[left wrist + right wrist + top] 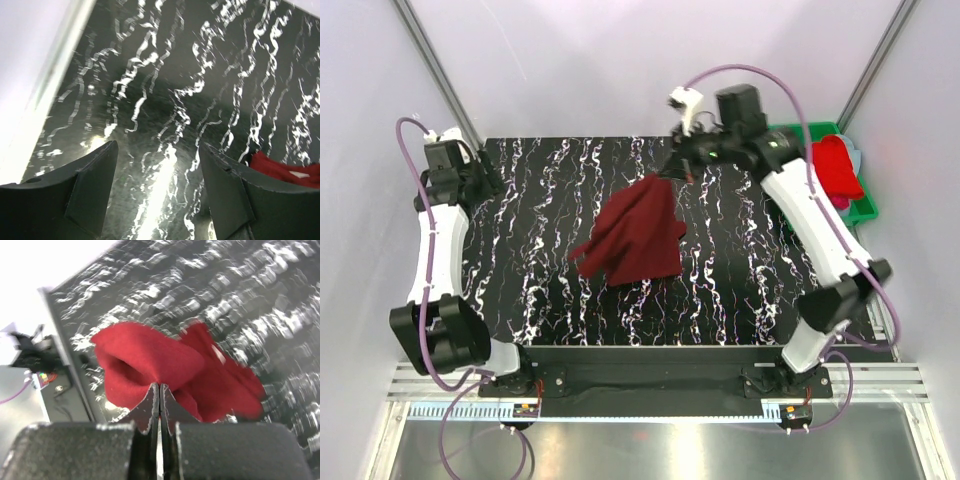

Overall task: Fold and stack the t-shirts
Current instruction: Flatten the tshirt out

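A dark maroon t-shirt [635, 235] hangs crumpled over the black marbled table [540, 250], its lower part resting on the surface. My right gripper [678, 170] is shut on the shirt's upper corner near the middle of the table's far edge. In the right wrist view the jaws [159, 386] are pressed together on a fold of the cloth [165, 365]. My left gripper [482, 183] is at the far left, apart from the shirt. It stands open [157, 147] over bare table, with an edge of the shirt [285, 167] showing at the lower right. A bright red t-shirt [836, 166] lies in the bin.
A green plastic bin [865, 208] stands off the table's far right corner, beside my right arm. White walls with metal posts close in the back and sides. A metal rail runs along the near edge by the arm bases.
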{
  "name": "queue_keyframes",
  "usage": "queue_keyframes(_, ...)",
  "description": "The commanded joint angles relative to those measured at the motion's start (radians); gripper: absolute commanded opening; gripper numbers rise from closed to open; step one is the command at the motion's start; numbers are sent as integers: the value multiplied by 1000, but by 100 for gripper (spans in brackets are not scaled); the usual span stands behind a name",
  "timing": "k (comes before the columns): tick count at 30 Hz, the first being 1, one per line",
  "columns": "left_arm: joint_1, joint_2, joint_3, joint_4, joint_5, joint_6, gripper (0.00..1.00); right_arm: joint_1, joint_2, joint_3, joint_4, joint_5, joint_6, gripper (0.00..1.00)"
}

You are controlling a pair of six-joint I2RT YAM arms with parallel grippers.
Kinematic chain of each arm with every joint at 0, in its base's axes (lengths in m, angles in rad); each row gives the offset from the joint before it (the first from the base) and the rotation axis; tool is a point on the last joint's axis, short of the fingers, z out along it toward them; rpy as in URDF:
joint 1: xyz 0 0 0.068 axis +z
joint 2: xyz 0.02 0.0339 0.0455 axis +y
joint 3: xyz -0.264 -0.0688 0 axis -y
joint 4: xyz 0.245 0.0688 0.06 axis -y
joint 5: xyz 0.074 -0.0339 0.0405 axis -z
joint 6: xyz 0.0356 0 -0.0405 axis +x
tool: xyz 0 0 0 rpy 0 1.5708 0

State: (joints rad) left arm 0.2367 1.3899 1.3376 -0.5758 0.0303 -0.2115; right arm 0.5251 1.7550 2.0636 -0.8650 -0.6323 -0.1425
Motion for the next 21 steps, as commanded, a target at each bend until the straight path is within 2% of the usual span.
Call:
queue_keyframes(1,0,26,44,42,112,-25,71,-36,-107,-188,-112,75,0,0)
queue_keyframes(5,1,47,43,47,163,-26,71,-39,-204,-410,-72,178,3,0)
queue_keyframes(8,0,61,37,44,307,1,71,-60,-221,-508,-43,223,-17,0)
queue_keyframes(10,-13,76,12,30,455,9,70,-73,-201,-530,-29,235,-17,0)
queue_keyframes(13,-48,126,-11,-21,583,38,71,-100,-160,-498,-16,232,-3,0)
queue_keyframes(21,-166,277,32,-163,706,132,72,-117,-132,-436,-31,246,-6,0)
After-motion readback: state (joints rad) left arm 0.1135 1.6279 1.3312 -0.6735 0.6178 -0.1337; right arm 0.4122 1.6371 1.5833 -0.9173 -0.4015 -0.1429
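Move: The right hand already grips the t-shirt by one end, well above the table; its bunched middle lies about 8 cm to that hand's left, 4 cm back and 24 cm below. From the open, empty left hand that middle is some 37 cm to the right, 8 cm back and 15 cm lower, and the shirt's free end is about 24 cm to the right, 8 cm back and 22 cm below. Right hand lowers the gripped t-shirt about 15 cm and rightward while the open left swings right towards it. ##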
